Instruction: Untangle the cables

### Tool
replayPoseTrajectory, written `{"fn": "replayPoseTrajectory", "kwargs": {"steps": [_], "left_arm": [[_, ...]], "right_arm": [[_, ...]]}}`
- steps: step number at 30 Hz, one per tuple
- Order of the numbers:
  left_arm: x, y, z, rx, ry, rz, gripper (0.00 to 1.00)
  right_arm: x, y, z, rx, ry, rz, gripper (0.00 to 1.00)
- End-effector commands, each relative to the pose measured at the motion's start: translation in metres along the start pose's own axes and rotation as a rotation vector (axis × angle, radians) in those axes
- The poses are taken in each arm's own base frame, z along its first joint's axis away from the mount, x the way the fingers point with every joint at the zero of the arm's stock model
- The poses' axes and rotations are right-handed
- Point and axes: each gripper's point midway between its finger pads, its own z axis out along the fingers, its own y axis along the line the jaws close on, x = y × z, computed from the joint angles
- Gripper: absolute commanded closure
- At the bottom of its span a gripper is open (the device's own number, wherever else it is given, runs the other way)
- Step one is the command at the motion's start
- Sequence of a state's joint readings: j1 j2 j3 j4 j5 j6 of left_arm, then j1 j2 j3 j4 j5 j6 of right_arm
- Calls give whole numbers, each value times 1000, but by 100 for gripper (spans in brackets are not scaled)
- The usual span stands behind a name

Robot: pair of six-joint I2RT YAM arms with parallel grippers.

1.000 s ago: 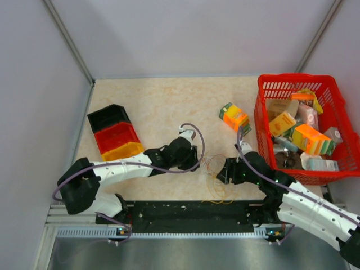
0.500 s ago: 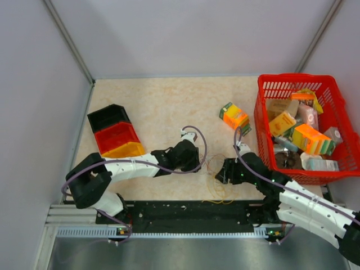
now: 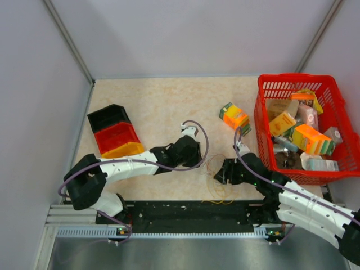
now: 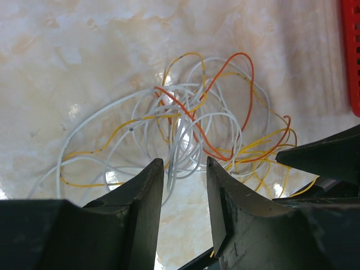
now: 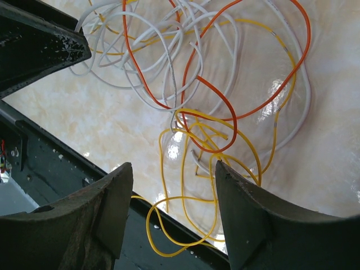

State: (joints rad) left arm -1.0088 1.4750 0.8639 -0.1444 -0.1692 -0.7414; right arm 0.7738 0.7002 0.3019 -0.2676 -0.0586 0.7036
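The cables (image 3: 215,171) are a loose tangle of thin white, yellow and orange wires on the marble table between my two grippers. In the left wrist view the cables (image 4: 191,124) lie just ahead of my left gripper (image 4: 184,163), which is open, with a few white strands reaching the gap at its tips. From the right wrist, the cables (image 5: 197,84) spread above my right gripper (image 5: 173,166), open wide over yellow loops, gripping nothing. From above, the left gripper (image 3: 201,166) and right gripper (image 3: 221,173) face each other across the tangle.
A red basket (image 3: 261,121) full of packages stands at the right. An orange and green carton (image 3: 234,117) lies on the table beside it. Stacked black, red and yellow bins (image 3: 115,135) sit at the left. One yellow loop hangs over the black rail (image 5: 84,169) at the table's near edge.
My left arm has moved only slightly right, keeping its gripper beside the tangle. The right gripper has edged slightly left. The cables have barely shifted.
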Motion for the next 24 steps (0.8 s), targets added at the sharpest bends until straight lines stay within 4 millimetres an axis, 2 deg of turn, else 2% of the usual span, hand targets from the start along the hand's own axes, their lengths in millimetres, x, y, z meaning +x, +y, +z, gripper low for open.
{"fn": "replayPoseTrajectory", "kwargs": {"steps": [1,6,10,12,15,19,24], "left_arm": [[-18,-17,-1,36,-46,-3,60],[-16,-16,4,32,-40,-7,71],[-17,-12,7,-2,-36,3,75],[-17,-12,7,-2,-34,5,81],[-21,-13,6,-8,-41,7,100],[-32,-24,-10,35,-63,22,100],[-63,-60,-57,230,-153,81,100]], "right_arm": [[-15,11,-1,-41,-52,8,40],[-13,11,0,-45,-45,10,40],[-10,10,1,-42,-39,12,40],[-11,12,1,-48,-40,15,40],[-14,13,2,-52,-50,17,40],[-22,15,11,-34,-68,47,41],[-32,-1,36,101,-66,101,33]]}}
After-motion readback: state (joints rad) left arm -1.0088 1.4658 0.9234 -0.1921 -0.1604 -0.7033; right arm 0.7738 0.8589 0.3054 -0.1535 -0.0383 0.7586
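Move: A raised white cable strand already runs between the left hand's open tips, about 1 cm below its hand point; the white tangle's middle lies some 4 cm to that hand's right, about 1 cm ahead and 4 cm down. The right hand, low and open, has the yellow cable crossing about 2 cm ahead, 2 cm left and 3 cm below; the red cable loop is some 3 cm ahead and 3 cm left, and the loose yellow loops trail about 5 cm back and 1 cm left. Hardly shifting sideways, the left hand dips about a centimetre over the white tangle while its fingers go from nearly half open to fully shut, pinching the white strand between their tips, then rises some 2 cm with it. The right hand all but waits with its fingers open until late, when it drops about 1.5 cm and eases about 1 cm forward and slightly left towards the yellow cable crossing, not yet closing. ##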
